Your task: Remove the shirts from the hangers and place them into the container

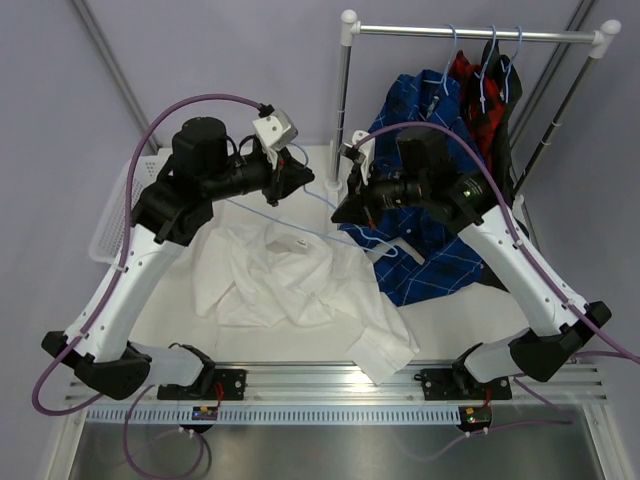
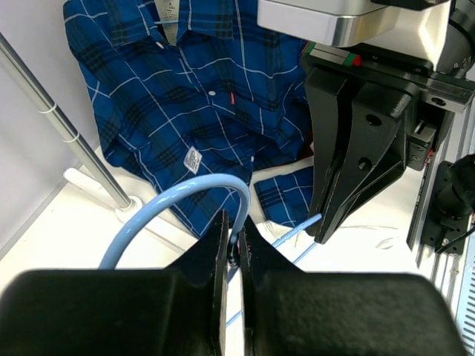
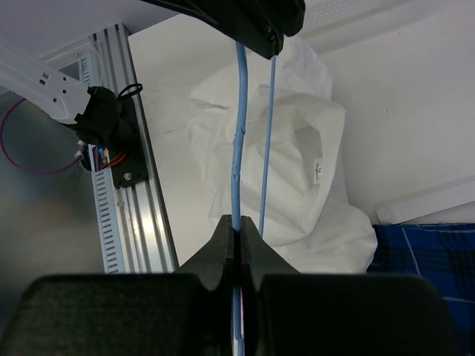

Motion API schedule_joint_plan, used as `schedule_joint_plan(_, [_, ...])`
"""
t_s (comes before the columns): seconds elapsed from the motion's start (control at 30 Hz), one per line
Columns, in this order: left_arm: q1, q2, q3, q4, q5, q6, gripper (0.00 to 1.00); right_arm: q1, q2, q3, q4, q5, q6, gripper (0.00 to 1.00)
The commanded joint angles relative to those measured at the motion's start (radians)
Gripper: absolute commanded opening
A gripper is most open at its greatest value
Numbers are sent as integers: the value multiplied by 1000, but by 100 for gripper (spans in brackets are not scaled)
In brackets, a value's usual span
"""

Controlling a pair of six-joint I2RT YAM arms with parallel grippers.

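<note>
A light-blue hanger (image 1: pixel 320 198) is held between both grippers above the table. My left gripper (image 1: pixel 291 180) is shut on its curved hook (image 2: pixel 194 191); my right gripper (image 1: pixel 345 207) is shut on one of its thin arms (image 3: pixel 237 156). Below them the white shirt (image 1: pixel 285 280) lies crumpled on the table, off the hanger. The blue plaid shirt (image 1: pixel 440 260) droops from the rack onto the table at the right. A red-and-black plaid shirt (image 1: pixel 468 72) and a black one (image 1: pixel 502 125) hang behind it. The white lattice container (image 1: pixel 112 215) stands at the left table edge.
A silver rack rail (image 1: pixel 470 34) with white end caps stands at the back right, with more light-blue hangers (image 1: pixel 490 50) hooked over it. Its upright pole (image 2: pixel 67 133) and white foot are close to my left gripper. An aluminium rail (image 1: pixel 330 385) runs along the near edge.
</note>
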Motion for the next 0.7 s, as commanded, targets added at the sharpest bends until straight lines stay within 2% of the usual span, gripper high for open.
schedule_joint_plan(0.0, [-3,-1,35,41,19,-22,23,7,-46,-20,28,79,-10,0])
schedule_joint_plan(0.1, [-3,-14,25,41,-8,-39,74,5,-78,-62,27,146,-7,0])
schedule_joint_plan(0.13, [-3,-28,19,41,-36,-49,95,7,-89,-80,14,181,-7,0])
schedule_joint_plan(0.17, [-3,-34,17,41,-51,-57,99,7,-95,-92,8,192,-5,0])
schedule_joint_plan(0.33, [-3,-80,-24,41,-163,-89,99,4,-164,-198,27,284,41,0])
schedule_joint_plan(0.4, [-3,-128,-108,41,-209,-111,99,-1,-188,-210,40,348,76,0])
schedule_joint_plan(0.5, [-3,-233,-283,41,-371,-155,99,-13,-205,-160,-25,499,96,0])
schedule_joint_plan(0.6, [-3,-357,-442,35,-659,-317,99,-29,-190,-33,-106,727,133,0])
schedule_joint_plan(0.63, [-2,-385,-478,29,-792,-338,99,-32,-175,-1,-134,761,144,0])
schedule_joint_plan(0.67, [-2,-413,-507,15,-832,-352,99,-36,-167,35,-159,796,169,0])
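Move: The white shirt lies spread on the table almost straight under the left hand, its middle some 40 cm down and 2 cm farther out; the container is about 38 cm left, 24 cm ahead and 37 cm down. From the right hand, the hanging blue shirt is roughly 14 cm ahead, 15 cm right and 10 cm lower; the rack's near post is 34 cm ahead, 3 cm left and 5 cm lower. The left fingers open wide and let go of the hanger's hook, while the right hand keeps its pinch on the hanger's arm and carries it about 9 cm right, towards the blue shirt, dipping before rising and edging forward, with a turn of some 30 degrees clockwise. Once open, the left hand backs off left and down towards the white shirt, turning counter-clockwise. ##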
